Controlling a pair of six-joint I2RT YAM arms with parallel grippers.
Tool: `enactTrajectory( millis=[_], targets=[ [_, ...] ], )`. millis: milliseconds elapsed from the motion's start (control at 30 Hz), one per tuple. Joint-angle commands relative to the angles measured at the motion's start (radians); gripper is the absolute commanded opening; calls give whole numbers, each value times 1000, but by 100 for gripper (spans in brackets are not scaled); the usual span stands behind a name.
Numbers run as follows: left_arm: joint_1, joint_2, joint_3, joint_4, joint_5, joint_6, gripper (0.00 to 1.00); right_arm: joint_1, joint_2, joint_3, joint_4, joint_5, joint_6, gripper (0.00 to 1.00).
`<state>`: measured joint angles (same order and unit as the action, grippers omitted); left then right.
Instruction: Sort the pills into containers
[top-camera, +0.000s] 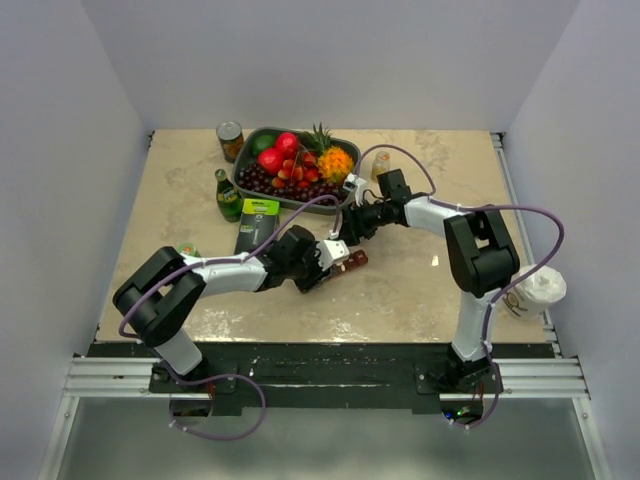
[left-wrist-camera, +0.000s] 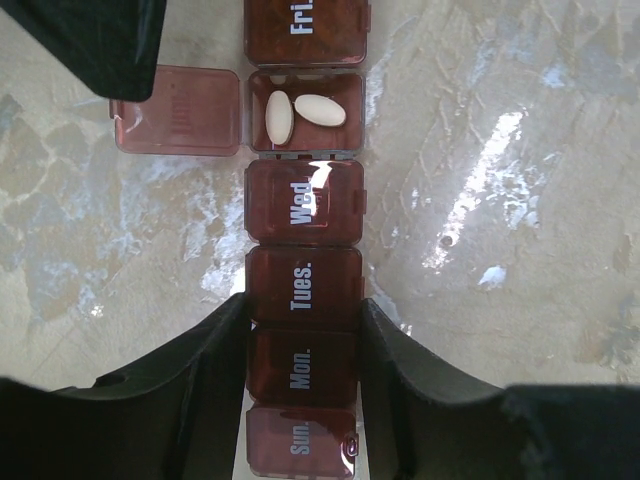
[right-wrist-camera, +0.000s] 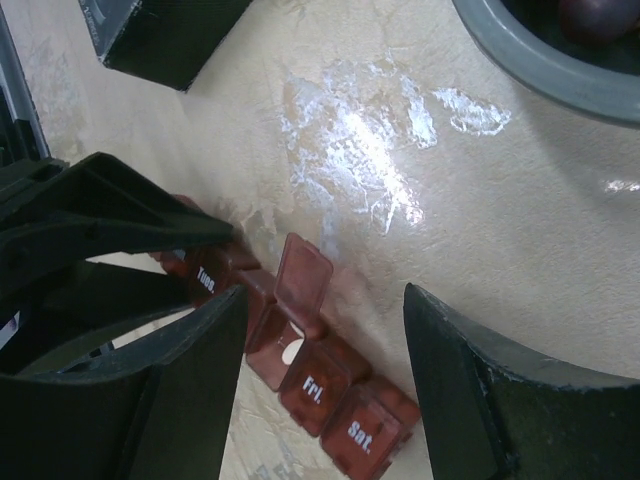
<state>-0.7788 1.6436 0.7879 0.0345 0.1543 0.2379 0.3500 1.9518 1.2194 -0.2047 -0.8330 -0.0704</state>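
The containers (left-wrist-camera: 305, 215) are a dark red strip of day-labelled compartments lying on the table, also seen in the top view (top-camera: 348, 262) and the right wrist view (right-wrist-camera: 330, 385). One compartment stands open with its lid (left-wrist-camera: 180, 110) folded out, and two white pills (left-wrist-camera: 300, 112) lie inside. My left gripper (left-wrist-camera: 304, 302) is shut on the strip, one jaw against each side at the Mon. and Tues. compartments. In the top view this gripper (top-camera: 330, 256) is at the strip's left end. My right gripper (right-wrist-camera: 325, 292) hovers open above the raised lid (right-wrist-camera: 303, 280), holding nothing, and sits just behind the strip (top-camera: 352, 228).
A dark fruit tray (top-camera: 243, 168) stands at the back, its rim (right-wrist-camera: 540, 65) near my right gripper. A can (top-camera: 230, 138), a green bottle (top-camera: 228, 195) and a black-and-green box (top-camera: 257, 225) are to the left. A small bottle (top-camera: 380, 163) is behind my right arm, a white cup (top-camera: 541, 289) at the right edge.
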Motion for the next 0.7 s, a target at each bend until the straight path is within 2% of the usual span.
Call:
enactTrajectory(
  millis=[0,200,367,500,667],
  targets=[
    [-10,-2,17,16,73,34,10,-6,30,48,2,-37,30,67],
    [-10,4,17,21,67,24,9,-3,84,68,-24,-120,34,66],
    [-10,30,28,5,33,3,7,6,58,92,-108,-204,-55,61],
    [-4,47,45,-8,21,-12,5,6,36,86,-142,-250,-89,55],
    [15,42,50,-15,22,-29,3,4,30,127,-298,-264,-224,41]
  ],
)
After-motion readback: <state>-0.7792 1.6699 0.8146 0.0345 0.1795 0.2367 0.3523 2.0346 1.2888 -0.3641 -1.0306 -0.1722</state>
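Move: The opened Thursday lid of the pill organizer lies about 3 cm back, 2 cm left and 3 cm below the right hand; its compartment with two pills is some 5 cm back, 1 cm left, and the Friday lid about 4 cm back, 1 cm right, both roughly 4 cm below. From the left hand, which already grips the organizer between Monday and Tuesday, the Thursday lid is about 5 cm ahead, 4 cm right, nearly level. Dipping about 2 cm beside the open Thursday lid, the right hand then sweeps back some 3 cm and a little left, rising again, its forward finger coming up against the lid's outer face to swing it towards the compartment. The fingers close partway and the wrist turns about 10 degrees counter-clockwise, while the left hand keeps its pinch on the organizer, drifting barely a centimetre right. ##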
